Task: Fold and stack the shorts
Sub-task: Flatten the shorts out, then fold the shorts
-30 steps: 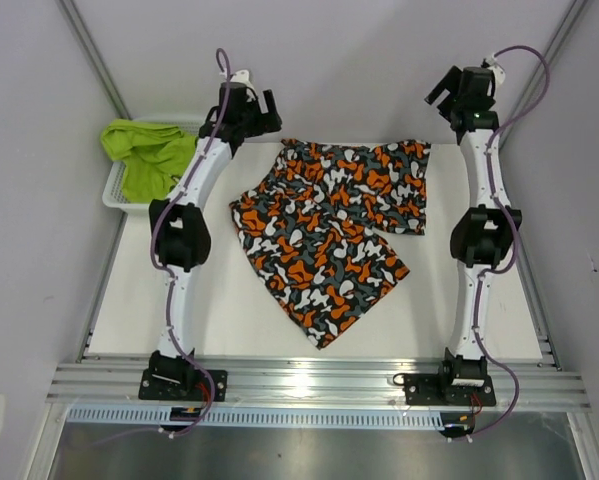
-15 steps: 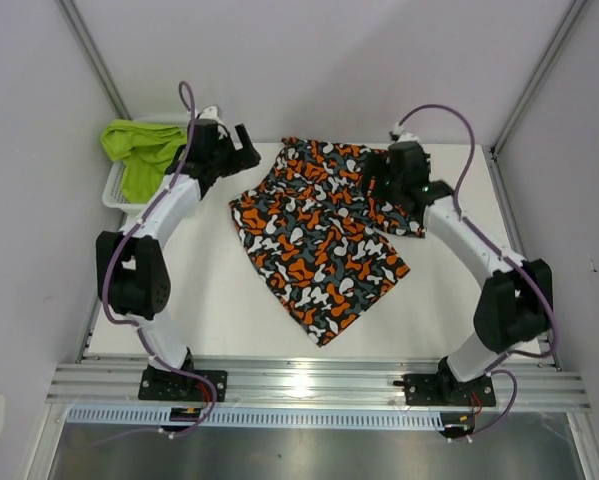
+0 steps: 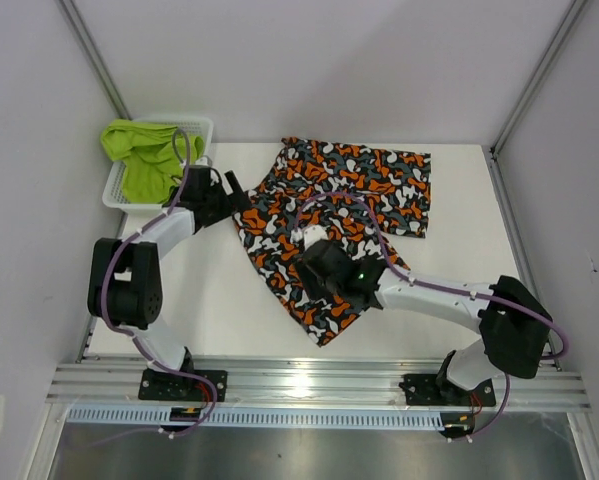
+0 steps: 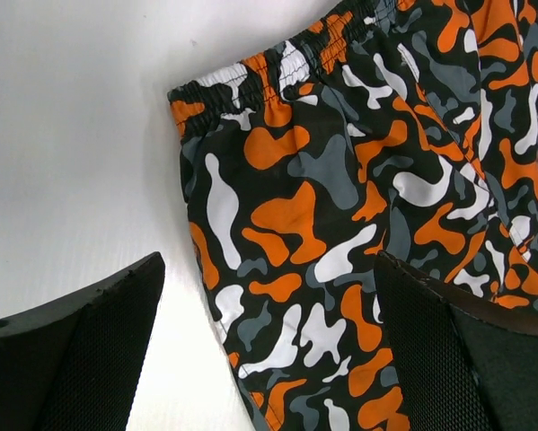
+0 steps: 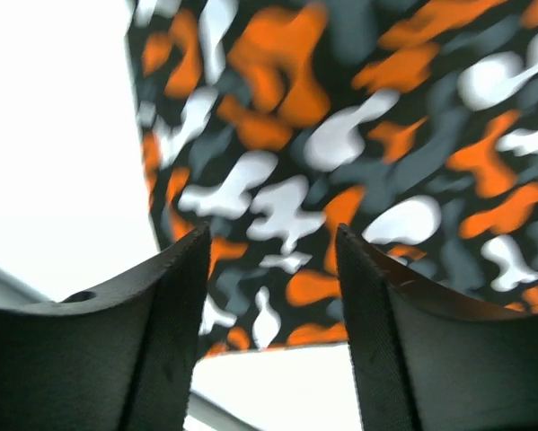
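The camouflage shorts (image 3: pixel 329 215) lie spread flat mid-table, one leg pointing toward the near edge. The lime green shorts (image 3: pixel 144 155) sit bunched in the white basket at the back left. My left gripper (image 3: pixel 237 190) hovers at the camouflage shorts' left waistband corner. In the left wrist view its jaws (image 4: pixel 269 359) stand wide open over the cloth's side edge (image 4: pixel 206 296), holding nothing. My right gripper (image 3: pixel 314 285) hangs over the near leg. In the blurred right wrist view it (image 5: pixel 269 305) is partly open above the hem (image 5: pixel 277 328), nothing between the fingers.
The white mesh basket (image 3: pixel 111 198) stands at the table's back left corner. Grey walls close in the left, back and right. An aluminium rail (image 3: pixel 309 380) with both arm bases runs along the near edge.
Both arms swung in from the back of the table. The right arm crossed over the camouflage shorts to its near leg, jaws narrowing. The left gripper dropped to the waistband corner, still wide open.
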You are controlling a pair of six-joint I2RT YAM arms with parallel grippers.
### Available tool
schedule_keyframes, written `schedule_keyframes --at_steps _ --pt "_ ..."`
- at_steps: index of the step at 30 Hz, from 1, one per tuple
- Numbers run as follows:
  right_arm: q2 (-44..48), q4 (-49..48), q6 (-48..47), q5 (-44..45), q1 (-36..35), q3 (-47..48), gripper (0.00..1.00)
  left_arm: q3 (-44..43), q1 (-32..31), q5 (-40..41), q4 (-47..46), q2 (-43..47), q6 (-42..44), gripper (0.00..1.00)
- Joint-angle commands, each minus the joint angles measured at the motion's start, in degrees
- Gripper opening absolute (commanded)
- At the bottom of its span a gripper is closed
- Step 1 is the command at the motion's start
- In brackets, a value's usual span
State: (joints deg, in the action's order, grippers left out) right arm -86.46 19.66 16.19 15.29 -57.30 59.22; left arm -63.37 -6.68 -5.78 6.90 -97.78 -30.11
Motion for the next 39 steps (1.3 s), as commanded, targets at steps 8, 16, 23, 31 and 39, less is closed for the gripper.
schedule_keyframes --at_steps 8,16,23,31,39 --pt "-1.17 0.38 0.42 2.29 -9.76 -5.52 0.49 3.17 1.76 -2.74 -6.54 4.44 -3.29 0.99" --pt "-0.38 1.35 4.55 0.71 -15.91 -7.8 0.51 3.87 1.76 -2.75 -6.54 4.61 -3.47 0.99" --pt "-4.5 0.38 6.05 2.02 -17.5 -8.95 0.51 3.52 1.76 -2.66 -6.55 4.0 -3.91 0.99" --pt "-9.78 -0.24 6.67 3.17 -17.5 -8.86 0.42 1.94 1.84 -2.13 -6.28 0.31 -4.08 0.99" --pt "-5.84 -1.12 7.55 3.69 -18.02 -11.06 0.23 0.53 3.86 -5.29 -6.55 -5.23 -5.83 0.95"
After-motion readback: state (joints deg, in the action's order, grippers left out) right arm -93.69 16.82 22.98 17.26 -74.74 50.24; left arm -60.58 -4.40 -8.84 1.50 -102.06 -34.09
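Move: The near leg's outer hem corner lies about 11 cm back, 1 cm left and 10 cm below the empty right hand; the same hem's other corner is some 10 cm ahead and 21 cm right of that hand, and the metal rail runs about 4 cm behind the outer corner. For the left hand, hovering wide open, the waistband corner is about 9 cm ahead, 1 cm left and 9 cm below, with the basket roughly 12 cm ahead and 23 cm left. The right hand comes back about 11 cm towards the robot over the near leg while sinking some 9 cm, turning a little counter-clockwise, down to the leg's outer hem corner beside the rail, where it stops and draws its half-open fingers together to pinch a bit of the cloth. The left hand hovers by the waistband corner with fingers wide open and only at the very end sinks about 3 cm towards the shorts, without closing. ##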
